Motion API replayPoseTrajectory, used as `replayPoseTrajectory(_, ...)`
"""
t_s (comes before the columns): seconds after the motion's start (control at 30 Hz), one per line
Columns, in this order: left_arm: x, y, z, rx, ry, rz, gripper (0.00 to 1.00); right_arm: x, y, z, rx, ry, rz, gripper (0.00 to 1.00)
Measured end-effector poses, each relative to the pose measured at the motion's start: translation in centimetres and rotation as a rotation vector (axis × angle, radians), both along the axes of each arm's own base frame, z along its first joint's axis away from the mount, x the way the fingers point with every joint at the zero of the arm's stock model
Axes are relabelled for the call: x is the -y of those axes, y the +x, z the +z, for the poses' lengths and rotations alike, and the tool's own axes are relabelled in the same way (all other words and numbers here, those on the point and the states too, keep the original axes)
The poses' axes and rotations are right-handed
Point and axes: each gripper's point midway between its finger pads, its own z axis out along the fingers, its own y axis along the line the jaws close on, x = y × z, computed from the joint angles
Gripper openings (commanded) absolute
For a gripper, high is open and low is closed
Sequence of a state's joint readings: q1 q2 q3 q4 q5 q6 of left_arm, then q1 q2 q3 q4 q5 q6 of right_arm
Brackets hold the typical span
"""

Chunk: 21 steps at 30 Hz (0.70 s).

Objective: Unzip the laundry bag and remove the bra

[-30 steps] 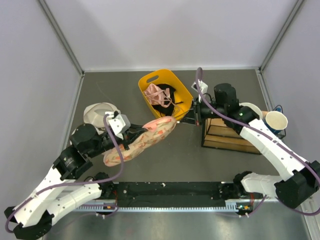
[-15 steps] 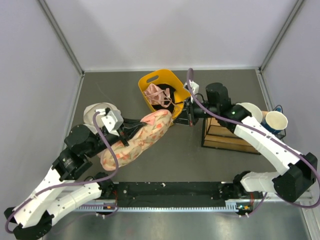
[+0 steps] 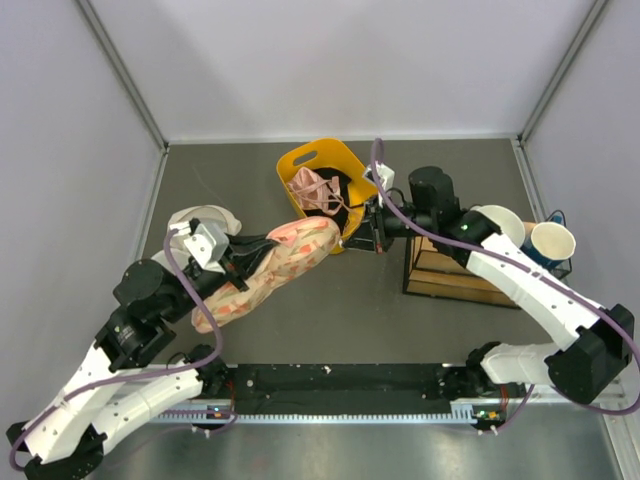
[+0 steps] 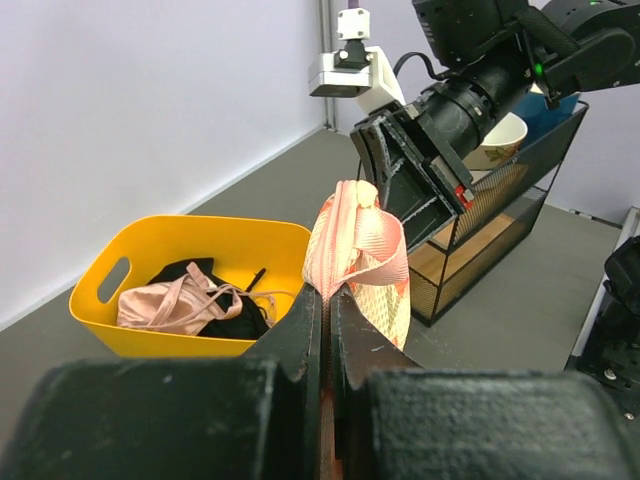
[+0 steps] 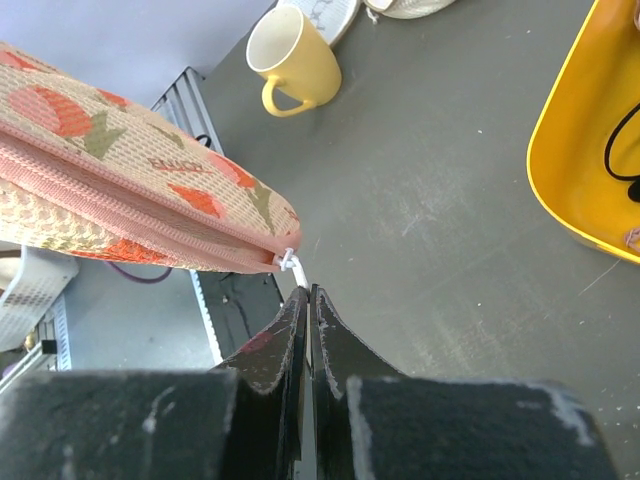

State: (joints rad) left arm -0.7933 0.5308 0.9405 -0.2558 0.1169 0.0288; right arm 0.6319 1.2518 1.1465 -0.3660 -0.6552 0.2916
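The laundry bag (image 3: 285,255), pale pink with orange-red prints, hangs stretched between both arms, in front of the yellow basket. My left gripper (image 3: 248,262) is shut on the bag's pink edging (image 4: 345,225) near its middle. At the bag's far tip my right gripper (image 3: 364,233) is shut on the small white zip pull (image 5: 292,263). In the right wrist view the bag's (image 5: 120,160) zip runs closed along its visible length. The bra is hidden.
The yellow basket (image 3: 300,160) behind the bag holds a pink strappy garment (image 3: 312,188) and a black one. A wire-and-wood rack (image 3: 450,275) with a bowl and a blue mug (image 3: 552,242) stands at right. White dishes (image 3: 195,218) and a yellow mug (image 5: 285,50) sit at left.
The left arm has drawn back to the left and taken the bag with it. The right gripper has followed leftward with the zip pull, to the basket's front.
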Motion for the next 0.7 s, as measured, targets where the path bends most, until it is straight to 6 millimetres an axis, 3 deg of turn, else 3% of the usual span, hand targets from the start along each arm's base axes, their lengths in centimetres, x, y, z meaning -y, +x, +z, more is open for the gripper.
replayPoseTrajectory(0.1, -0.5, 0.1, 0.2, 0.005, -0.009, 0.024, 0.00, 0.1, 0.1, 0.1, 0.009, -0.001, -0.007, 0.00)
replayPoseTrajectory(0.13, -0.7, 0.1, 0.2, 0.005, -0.012, 0.033, 0.00, 0.1, 0.2, 0.1, 0.014, -0.003, -0.015, 0.08)
replayPoseTrajectory(0.17, -0.8, 0.3, 0.1, 0.004, -0.012, 0.042, 0.00, 0.2, 0.3, 0.2, 0.020, -0.006, -0.024, 0.49)
replayPoseTrajectory(0.3, -1.0, 0.6, 0.1, 0.006, -0.025, 0.066, 0.00, 1.0, 0.8, -0.6, 0.024, -0.054, -0.075, 0.97)
replayPoseTrajectory(0.43, 0.2, 1.4, -2.2, -0.046, 0.005, 0.049, 0.00, 2.2, 1.6, -1.3, 0.044, -0.120, -0.140, 0.99)
replayPoseTrajectory(0.53, 2.0, 1.9, -5.9, -0.117, 0.078, 0.004, 0.00, 3.4, 2.3, -0.7, 0.092, -0.153, -0.208, 0.99)
replayPoseTrajectory(0.7, 3.9, 2.3, -13.1, -0.260, 0.228, -0.058, 0.00, 5.7, 3.3, 1.9, 0.206, -0.168, -0.334, 0.99)
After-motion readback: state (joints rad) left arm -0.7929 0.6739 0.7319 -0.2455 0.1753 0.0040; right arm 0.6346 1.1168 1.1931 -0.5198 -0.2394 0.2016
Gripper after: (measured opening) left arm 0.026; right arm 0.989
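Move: The right hand has the zipper pull at the laundry bag's far end between its fingertips; the yellow basket stands about 15 cm ahead of that hand, 3 cm left and 20 cm lower, and the rack some 27 cm to its right, 2 cm ahead and 18 cm lower. From the left hand, which grips the bag, the pull lies about 13 cm right, 5 cm ahead and 10 cm below. The right hand opens its fingers wide and lets go of the zipper pull, backing off to the right by about 6 cm and somewhat forward, dipping slightly before it rises, while it swings clockwise and its tips turn downward. The left hand keeps its pinch on the bag and, after a brief near-halt, sinks quickly by some 13 cm towards the table, drifting right and a little forward late on as its fingers tip down about 20 degrees. ##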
